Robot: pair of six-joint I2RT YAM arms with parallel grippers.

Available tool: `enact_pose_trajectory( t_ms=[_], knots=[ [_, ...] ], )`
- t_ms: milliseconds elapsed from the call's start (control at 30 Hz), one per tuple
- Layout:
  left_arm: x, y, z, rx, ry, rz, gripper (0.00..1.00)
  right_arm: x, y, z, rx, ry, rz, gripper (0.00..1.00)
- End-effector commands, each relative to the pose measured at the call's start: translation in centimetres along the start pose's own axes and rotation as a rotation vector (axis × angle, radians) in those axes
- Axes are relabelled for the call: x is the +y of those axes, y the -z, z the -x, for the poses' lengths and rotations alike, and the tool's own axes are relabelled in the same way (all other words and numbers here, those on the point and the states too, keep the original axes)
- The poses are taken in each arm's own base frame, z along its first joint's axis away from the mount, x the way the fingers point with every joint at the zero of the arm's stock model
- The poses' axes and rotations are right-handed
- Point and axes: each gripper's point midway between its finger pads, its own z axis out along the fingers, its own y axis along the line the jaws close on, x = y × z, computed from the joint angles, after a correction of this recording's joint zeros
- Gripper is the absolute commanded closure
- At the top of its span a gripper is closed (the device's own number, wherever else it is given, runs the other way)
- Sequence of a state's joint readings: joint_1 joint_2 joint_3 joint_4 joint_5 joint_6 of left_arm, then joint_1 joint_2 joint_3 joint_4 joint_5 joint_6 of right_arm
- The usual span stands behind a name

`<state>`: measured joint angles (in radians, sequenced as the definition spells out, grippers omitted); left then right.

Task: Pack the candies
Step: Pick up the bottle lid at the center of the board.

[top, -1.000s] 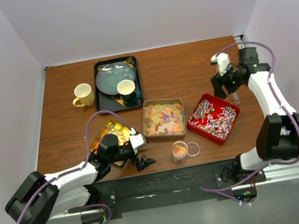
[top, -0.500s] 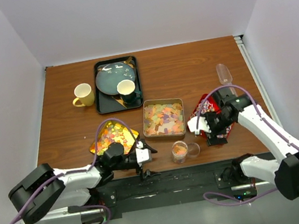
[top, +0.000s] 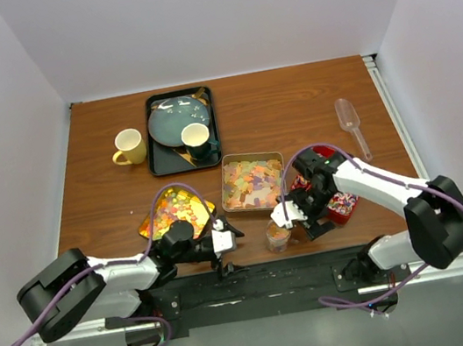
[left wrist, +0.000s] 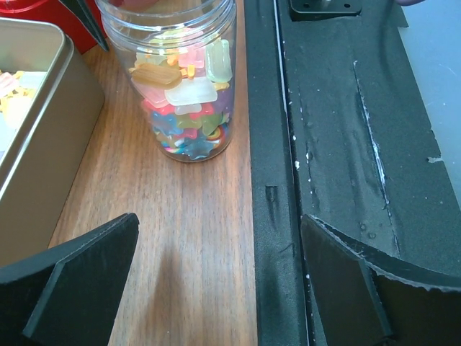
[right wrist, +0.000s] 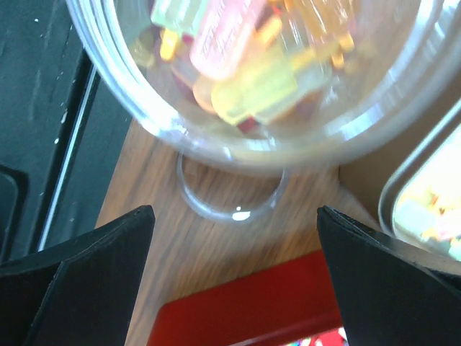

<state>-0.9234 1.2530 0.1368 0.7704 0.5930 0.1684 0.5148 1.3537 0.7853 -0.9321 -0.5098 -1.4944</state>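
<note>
A clear jar of mixed candies stands near the table's front edge. My left gripper lies low just left of it, open and empty, and faces the jar in the left wrist view. My right gripper hovers over the jar's right side, open and empty. In the right wrist view it is above the jar and the clear lid lying beside it. Candies fill a gold tray, a beige tin and a red tray.
A clear scoop lies at the right of the table. A black tray with a blue plate and dark cup sits at the back, with a yellow mug to its left. A black mat borders the front edge.
My right gripper left the scoop at the far right, swung in over the red tray to the jar, and opened wide. My left gripper drew back from the gold tray toward the front edge.
</note>
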Motion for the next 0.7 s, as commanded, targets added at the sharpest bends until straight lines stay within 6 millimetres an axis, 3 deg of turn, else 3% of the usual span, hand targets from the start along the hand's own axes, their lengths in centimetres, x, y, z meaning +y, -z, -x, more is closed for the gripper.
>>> enact_pose_trajectory(
  t_ms=[0,333,533,667],
  knots=[
    [0.8,-0.3,1.6,-0.053,-0.062,0.021,0.0,-0.6,-1.0,0.1,0.014,0.051,-0.023,0.01],
    [0.8,-0.3,1.5,-0.052,-0.063,0.024,0.0,-1.9,-2.6,0.1,0.036,0.042,-0.059,0.12],
    [0.8,-0.3,1.4,-0.048,-0.065,0.025,0.0,-1.2,-3.2,-0.3,0.052,0.041,-0.03,0.21],
    [0.8,-0.3,1.4,-0.05,-0.064,0.025,0.0,-1.1,-3.3,-0.5,0.062,0.036,-0.044,0.35]
  ],
)
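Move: The bottle lid lies flat on the board about 3 cm to the left of the right hand and 3 cm below it, level with it fore and aft. Standing upright, the candy jar is some 9 cm to this hand's left; the red box's middle is about 12 cm ahead and 9 cm to its right, and the metal tin 16 cm ahead, 14 cm left. From the left hand the lid is roughly 18 cm right, 3 cm ahead. Down and a little to its left, the right hand sinks about 3 cm towards the bottle lid, its fingers slanting down and left just beside the jar and its attitude barely changing. On the way the wide-open fingers begin to close, by over a quarter of their opening, one in front of and one behind the lid's rim; whether they touch the rim can't be seen. ##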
